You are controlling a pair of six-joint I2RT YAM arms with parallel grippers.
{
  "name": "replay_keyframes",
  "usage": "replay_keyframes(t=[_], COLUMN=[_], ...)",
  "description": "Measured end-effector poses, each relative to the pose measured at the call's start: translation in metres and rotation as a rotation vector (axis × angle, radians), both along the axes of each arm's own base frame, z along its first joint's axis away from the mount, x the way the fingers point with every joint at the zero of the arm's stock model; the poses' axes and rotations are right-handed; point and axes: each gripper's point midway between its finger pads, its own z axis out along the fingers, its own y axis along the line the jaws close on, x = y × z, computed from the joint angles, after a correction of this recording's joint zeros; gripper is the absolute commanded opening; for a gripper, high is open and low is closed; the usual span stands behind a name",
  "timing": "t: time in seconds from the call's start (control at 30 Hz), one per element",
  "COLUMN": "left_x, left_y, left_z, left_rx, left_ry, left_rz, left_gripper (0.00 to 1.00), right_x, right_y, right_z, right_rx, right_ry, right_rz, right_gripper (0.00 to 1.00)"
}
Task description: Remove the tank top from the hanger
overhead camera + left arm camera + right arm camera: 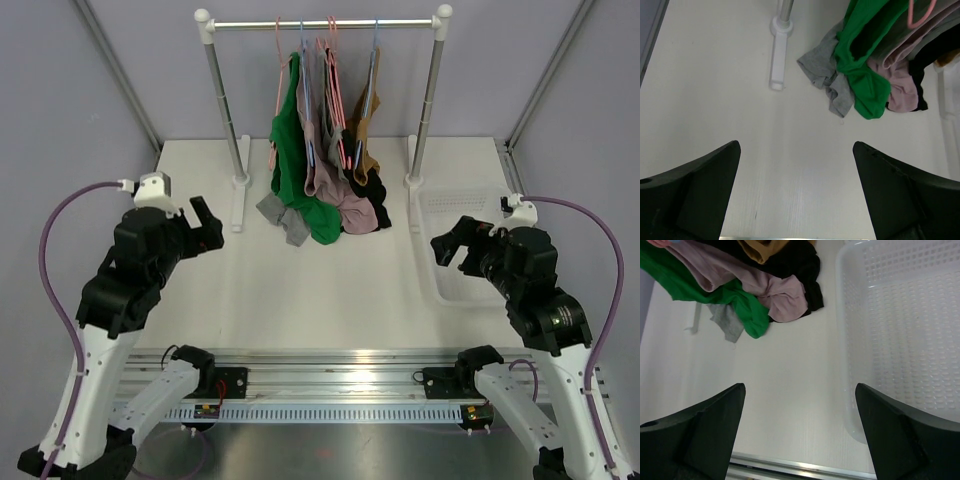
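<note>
Several tank tops hang on pink and blue hangers [281, 60] from the rail [320, 22] of a white rack at the back of the table. A green tank top [295, 150] is the leftmost, with grey, mauve, black and tan ones beside it. Their hems pile on the table. The same green top [865, 75] shows in the left wrist view and again [745, 310] in the right wrist view. My left gripper [205, 230] [795, 144] hovers open and empty, near left of the clothes. My right gripper [450, 245] [800, 385] is open and empty, near right of them.
A white perforated basket [455, 205] [900, 315] sits on the table's right side, partly under my right gripper. The rack's left post [225, 110] and its foot [777, 60] stand just beyond my left gripper. Grey walls enclose the table.
</note>
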Motion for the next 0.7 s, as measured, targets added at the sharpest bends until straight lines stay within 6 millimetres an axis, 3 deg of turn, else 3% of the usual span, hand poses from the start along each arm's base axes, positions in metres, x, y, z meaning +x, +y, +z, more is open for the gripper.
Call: replay_keyframes(t=[0.2,0.37,0.5,0.6,0.7], left_x=[0.057,0.120,0.178,0.217,0.244], left_y=[-0.027,-0.056,-0.080,-0.094,-0.103], left_z=[0.063,0.093,0.092,0.077,0.059], left_rx=[-0.047,-0.040,0.003,0.035,0.061], left_ry=[-0.092,-0.151,-0.159,-0.141,-0.115], left_rz=[-0.040,-0.116,-0.171,-0.196,-0.216], left_gripper=[0.99,0.99,0.99,0.97,0.91], right_x=[-0.004,-0.016,-0.027,-0.033,-0.039], right_y=[0.023,0.038,0.045,0.048,0.050], right_z=[0.013,0.021,0.026,0.029,0.031], right_rx=[0.087,0.147,0.179,0.191,0.201], right_ry=[-0.037,-0.053,-0.065,-0.072,-0.081], right_rz=[0.109,0.188,0.238,0.262,0.285], right_gripper=[0.99,1.00,1.00,1.00,0.99])
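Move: The green tank top, leftmost on the rack on its pink hanger, hangs about 27 cm ahead of the left hand and 13 cm to its right, the part within reach about level with the hand or slightly above. The mauve top hangs some 6 cm to the right of it, the rack's left post stands about 30 cm straight ahead of the hand, and the grey cloth lies on the table 19 cm ahead, 12 cm right and 28 cm lower. From the right hand the green tank top is roughly 27 cm ahead, 32 cm left and 5 cm up. The left hand swoops about 24 cm forward and 10 cm to its right towards the green tank top, rising some 9 cm on the way and then sinking 3 or 4 cm, while it turns about 10 degrees clockwise and tips slightly upward; its fingers stay wide open and arrive close in front of the green cloth and its pink hanger, with no sure touch to be seen. Meanwhile the right hand, empty and open, shifts about 5 cm left, drawing back and lifting a little, and swings some 15 degrees counter-clockwise with its left side rising. ##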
